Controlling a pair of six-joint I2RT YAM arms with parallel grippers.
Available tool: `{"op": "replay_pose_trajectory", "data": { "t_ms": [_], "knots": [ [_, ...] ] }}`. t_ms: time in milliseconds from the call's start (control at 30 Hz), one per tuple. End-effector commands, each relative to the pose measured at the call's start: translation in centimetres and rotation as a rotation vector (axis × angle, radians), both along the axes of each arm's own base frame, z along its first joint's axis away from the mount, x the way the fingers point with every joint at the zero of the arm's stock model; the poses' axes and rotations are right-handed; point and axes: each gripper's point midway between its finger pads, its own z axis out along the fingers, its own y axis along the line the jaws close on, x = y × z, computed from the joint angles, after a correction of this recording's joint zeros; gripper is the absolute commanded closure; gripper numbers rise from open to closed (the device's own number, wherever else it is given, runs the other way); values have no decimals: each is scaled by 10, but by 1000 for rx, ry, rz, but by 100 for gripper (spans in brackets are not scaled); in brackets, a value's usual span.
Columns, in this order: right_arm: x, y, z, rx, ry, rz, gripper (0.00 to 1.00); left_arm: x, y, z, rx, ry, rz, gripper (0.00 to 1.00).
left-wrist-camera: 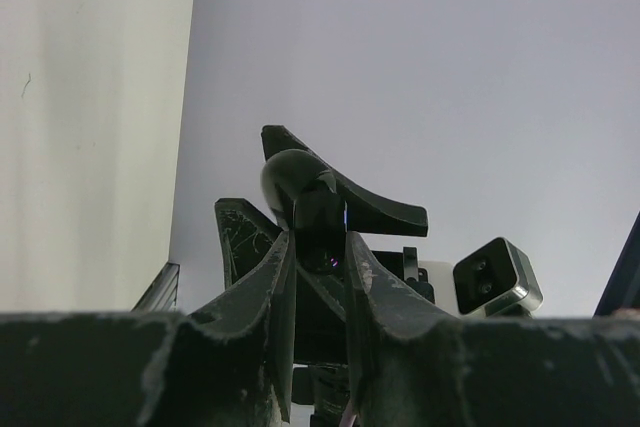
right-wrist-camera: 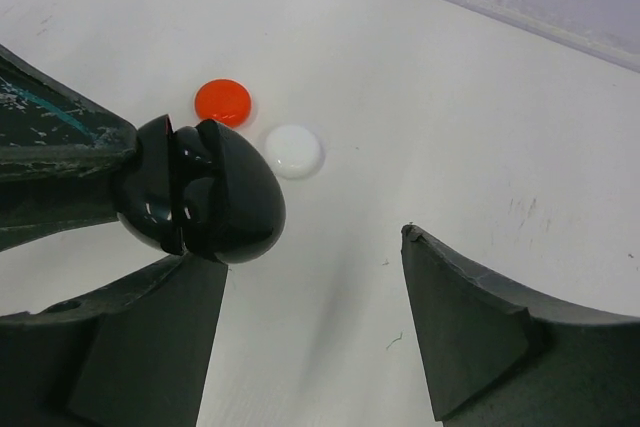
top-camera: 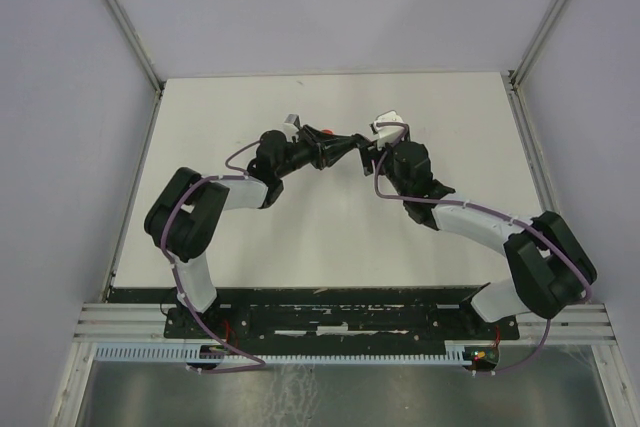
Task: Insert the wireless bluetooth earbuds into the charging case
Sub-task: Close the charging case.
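Observation:
My left gripper (left-wrist-camera: 320, 242) is shut on a glossy black charging case (right-wrist-camera: 215, 202), held above the table. A seam shows across the case. In the top view the left gripper (top-camera: 343, 151) points right and meets my right gripper (top-camera: 368, 153) near the table's middle back. The right gripper (right-wrist-camera: 305, 247) stands open, with the black case at the tip of its left finger (right-wrist-camera: 150, 347); I cannot tell whether they touch. Nothing lies between its fingers. The earbuds do not show as separate things in any view.
A red round case (right-wrist-camera: 222, 102) and a white round case (right-wrist-camera: 294, 151) lie side by side on the white table (right-wrist-camera: 450, 97), beyond the held case. The table's back edge runs across the top right of the right wrist view. Grey walls enclose the table.

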Motion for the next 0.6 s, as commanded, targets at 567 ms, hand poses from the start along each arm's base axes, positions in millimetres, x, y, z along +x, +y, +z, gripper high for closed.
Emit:
{"op": "replay_pose_trajectory", "data": {
  "t_ms": [567],
  "knots": [
    [-27, -43, 15, 126, 221, -232, 17, 21, 53, -46, 219, -66, 69, 97]
  ]
}}
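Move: The black charging case sits in the left hand's fingers, its middle about 1 cm ahead and 2 cm right of the hand point. Seen from the right hand, this black case is about 5 cm left, level ahead and 2 cm higher. On the table some 17 cm below the left hand lie the white case, about 6 cm ahead and 1 cm right, and the red case, about 8 cm ahead and 5 cm left. The black case, still pinched by the left fingers, is carried left, down and forward, about 5 cm in all and faster towards the end, towards the table by the red and white cases. The right hand comes clear of the lid, going right some 4 cm with a small rise and dip on the way, turning about 10 degrees clockwise and tipping down a little, fingers staying wide. ##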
